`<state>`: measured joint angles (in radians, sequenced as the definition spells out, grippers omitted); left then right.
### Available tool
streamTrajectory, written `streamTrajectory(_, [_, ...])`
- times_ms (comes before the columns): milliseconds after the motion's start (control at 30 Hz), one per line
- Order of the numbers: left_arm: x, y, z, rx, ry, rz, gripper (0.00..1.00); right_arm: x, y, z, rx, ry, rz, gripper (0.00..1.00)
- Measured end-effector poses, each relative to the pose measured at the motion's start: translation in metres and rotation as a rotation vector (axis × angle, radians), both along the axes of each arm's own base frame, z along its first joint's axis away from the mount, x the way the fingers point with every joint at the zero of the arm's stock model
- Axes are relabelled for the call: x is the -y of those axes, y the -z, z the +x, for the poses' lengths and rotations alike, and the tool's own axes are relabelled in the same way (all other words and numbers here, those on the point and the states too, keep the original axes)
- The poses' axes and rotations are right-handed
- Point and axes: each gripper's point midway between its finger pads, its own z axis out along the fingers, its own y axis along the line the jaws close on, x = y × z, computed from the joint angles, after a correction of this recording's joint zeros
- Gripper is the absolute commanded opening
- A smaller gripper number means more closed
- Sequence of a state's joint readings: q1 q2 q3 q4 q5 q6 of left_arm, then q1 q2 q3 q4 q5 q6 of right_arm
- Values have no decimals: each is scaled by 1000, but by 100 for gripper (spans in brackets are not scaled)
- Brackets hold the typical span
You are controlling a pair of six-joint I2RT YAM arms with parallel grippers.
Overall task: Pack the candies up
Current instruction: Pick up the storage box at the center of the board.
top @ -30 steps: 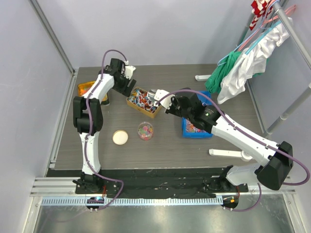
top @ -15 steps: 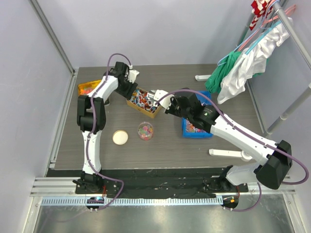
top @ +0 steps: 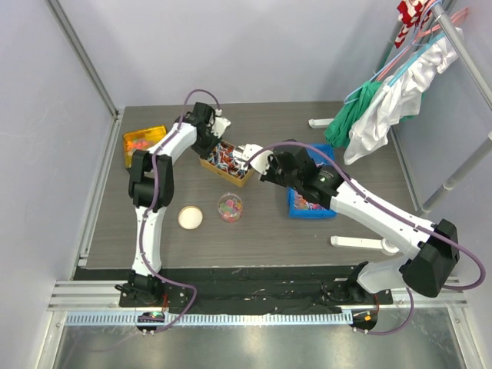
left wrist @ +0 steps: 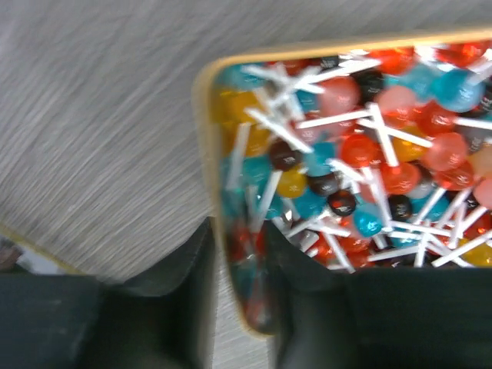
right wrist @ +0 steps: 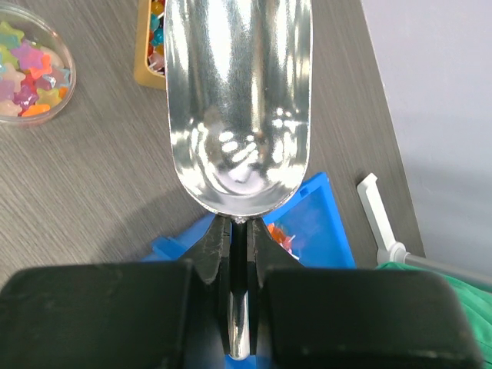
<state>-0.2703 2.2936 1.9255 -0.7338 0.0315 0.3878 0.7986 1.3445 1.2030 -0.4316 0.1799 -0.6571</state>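
The candies [left wrist: 346,154] are round red, teal, orange and dark sweets on white sticks, filling a tan box [top: 227,161] at the back middle of the table. My left gripper [top: 214,141] straddles the box's left end wall [left wrist: 206,138]. One finger stands outside and one inside among the candies, and a sliver of table shows between the outer finger and the wall. In the left wrist view the gripper [left wrist: 239,242] is closing. My right gripper [right wrist: 240,231] is shut on the handle of an empty metal scoop [right wrist: 238,100], which points at the box's right end [top: 247,152].
A clear cup [top: 230,206] of star-shaped candies stands in front of the box, with its cream lid [top: 190,217] to the left. A blue tray [top: 309,206] lies under my right arm and an orange tray [top: 144,141] at far left. A clothes rack [top: 384,100] stands at right.
My left arm has come down a little at the tan box, and its jaws have narrowed around the box wall. The right arm and scoop have barely moved.
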Motion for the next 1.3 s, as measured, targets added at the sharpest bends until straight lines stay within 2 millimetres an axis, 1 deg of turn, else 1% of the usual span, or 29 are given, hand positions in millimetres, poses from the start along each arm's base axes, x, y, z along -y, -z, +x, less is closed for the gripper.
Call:
streamTrajectory(33, [2, 2, -1, -6, 10, 2, 20, 0, 2, 0, -8, -1, -10, 1])
streamTrajectory(67, [4, 6, -3, -14, 22, 9, 12, 0, 4, -1, -13, -4, -18, 1])
streamTrajectory(100, [5, 8, -4, -21, 27, 6, 8, -1, 5, -1, -18, -6, -24, 1])
streamTrajectory(133, [7, 11, -6, -35, 31, 1, 7, -2, 5, -1, -23, -9, -31, 1])
streamTrajectory(167, [10, 10, -5, -36, 34, -14, 2, -2, 5, -1, -26, -11, -38, 1])
streamTrajectory(200, [14, 10, -5, -42, 40, -30, 0, -3, 4, -1, -28, -14, -42, 1])
streamTrajectory(333, [19, 10, -14, -83, 63, -58, 0, -4, -4, -2, -28, -25, -56, 1])
streamTrajectory(600, [24, 10, -18, -129, 71, -96, 0, -2, -30, -3, -12, -30, -54, 1])
streamTrajectory(700, [23, 9, -20, -164, 42, -127, 0, -2, -39, -4, -5, -31, -45, 1])
streamTrajectory(833, [25, 6, -19, -220, -11, -200, 0, -2, -45, -6, -5, -35, -33, 1])
streamTrajectory(1000, [14, -4, -21, -288, -107, -304, 0, -1, -41, -9, -27, -42, -39, 1])
streamTrajectory(1133, [5, -12, -26, -354, -181, -422, 0, -2, -40, -13, -43, -53, -39, 1])
streamTrajectory(1300, [-1, -20, -29, -411, -235, -546, 0, -5, -50, -14, -42, -64, -15, 1])
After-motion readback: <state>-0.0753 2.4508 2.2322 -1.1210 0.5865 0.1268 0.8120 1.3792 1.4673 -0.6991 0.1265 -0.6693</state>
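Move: The left hand, fingers half open, straddles the storage box's left end wall near its base-side corner, the box's middle lying about 8 cm to the right, 2 cm back and 2 cm lower. From that hand the candy jar stands roughly 9 cm right and 18 cm back, the yellow tray some 21 cm left and 2 cm ahead. From the right hand, holding the scoop, the box is about 13 cm ahead, 12 cm left and 21 cm below. The left hand sinks about 1 cm while easing back and right and shuts its fingers on the storage box's left end wall, then, keeping that pinch, rises some 3 cm from its lowest point, drifting left and a little back, as the wrist rolls its left side down, tips forward and turns counter-clockwise, about 40 degrees in all. The right hand keeps its hold on the scoop and lifts it about 5 cm, nearly straight up from over the box's right end. ##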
